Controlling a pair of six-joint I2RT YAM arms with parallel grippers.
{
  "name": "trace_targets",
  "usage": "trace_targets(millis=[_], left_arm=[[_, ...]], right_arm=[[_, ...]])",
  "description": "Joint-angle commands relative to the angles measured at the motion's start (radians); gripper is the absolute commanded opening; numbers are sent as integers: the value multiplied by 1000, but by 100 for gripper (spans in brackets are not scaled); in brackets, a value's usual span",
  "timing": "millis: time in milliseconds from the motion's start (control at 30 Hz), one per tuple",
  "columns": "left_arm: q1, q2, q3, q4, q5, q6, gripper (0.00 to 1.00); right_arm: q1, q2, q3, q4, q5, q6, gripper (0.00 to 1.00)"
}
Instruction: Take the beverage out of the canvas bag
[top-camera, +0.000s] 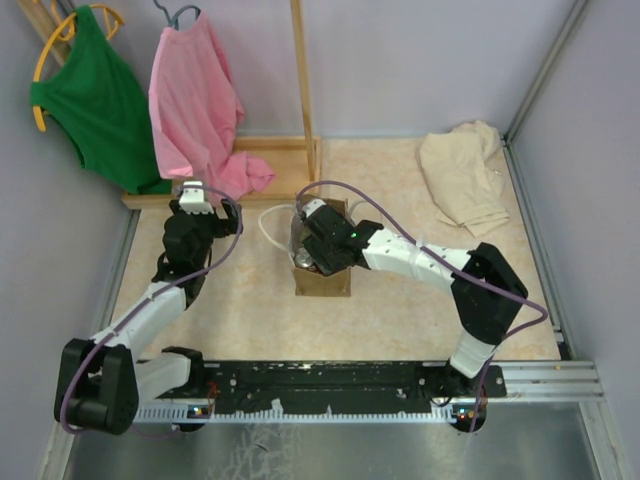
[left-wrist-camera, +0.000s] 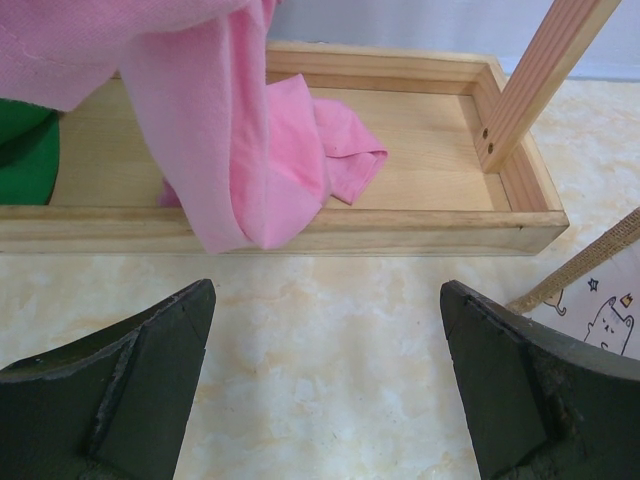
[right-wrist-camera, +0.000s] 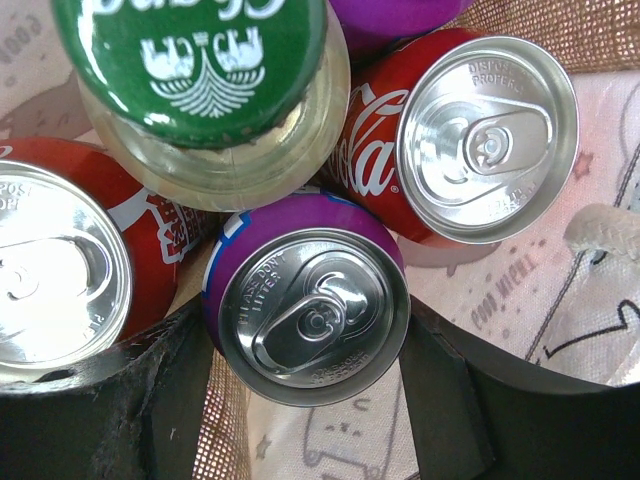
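Note:
The tan canvas bag (top-camera: 322, 283) stands upright mid-table, and its printed lining (right-wrist-camera: 480, 300) shows in the right wrist view. Inside stand a purple can (right-wrist-camera: 312, 305), two red cola cans (right-wrist-camera: 470, 130) (right-wrist-camera: 50, 270), a glass bottle with a green cap (right-wrist-camera: 195, 60) and the edge of another purple can (right-wrist-camera: 390, 15). My right gripper (right-wrist-camera: 308, 335) reaches down into the bag's mouth (top-camera: 318, 255), its fingers pressed on both sides of the near purple can. My left gripper (left-wrist-camera: 328, 330) hovers open over bare table, left of the bag (top-camera: 197, 195).
A wooden rack base (left-wrist-camera: 420, 225) lies just beyond the left gripper, with a pink garment (left-wrist-camera: 250, 150) draped into it. A green garment (top-camera: 95, 100) hangs at the far left. The rack's upright post (top-camera: 303, 80) rises behind the bag. A beige cloth (top-camera: 465, 175) lies at the back right.

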Motion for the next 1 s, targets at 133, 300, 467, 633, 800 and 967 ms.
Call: trace_targets(millis=[133, 300, 467, 633, 800, 967], left_arm=[[-6, 8, 30, 16, 25, -14, 100], [-6, 7, 28, 16, 23, -12, 100], [-6, 12, 29, 19, 28, -15, 100], [-6, 14, 29, 20, 33, -18, 100], [-6, 12, 27, 19, 31, -18, 100], [-6, 15, 34, 21, 29, -13, 100]], right_arm=[[-3, -21, -4, 17, 5, 22, 0], [-3, -134, 11, 52, 39, 38, 0], [-2, -204, 49, 71, 53, 40, 0], [-2, -241, 96, 59, 55, 40, 0], [-2, -287, 90, 94, 70, 30, 0], [-2, -321, 127, 97, 119, -3, 0]])
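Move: The right hand already grips the purple can near its top, at the bag's near right corner, with the can's middle about 2 cm below the hand point. A red can is some 6 cm ahead and 1 cm right of it, the bottle about 4 cm ahead and 5 cm left, and the other red can roughly 7 cm left and 2 cm back. From the left hand the held can lies about 28 cm right, 7 cm back and 12 cm lower. Keeping its side pinch on the purple can, the right hand first hardly stirs, then draws it almost straight up by about 10 cm, up from between the red cans and the bottle towards the canvas bag's mouth. As it rises, the wrist tilts some 15 degrees so that the fingertips swing up and outward to the front and left, while the fingers hold their gap. ##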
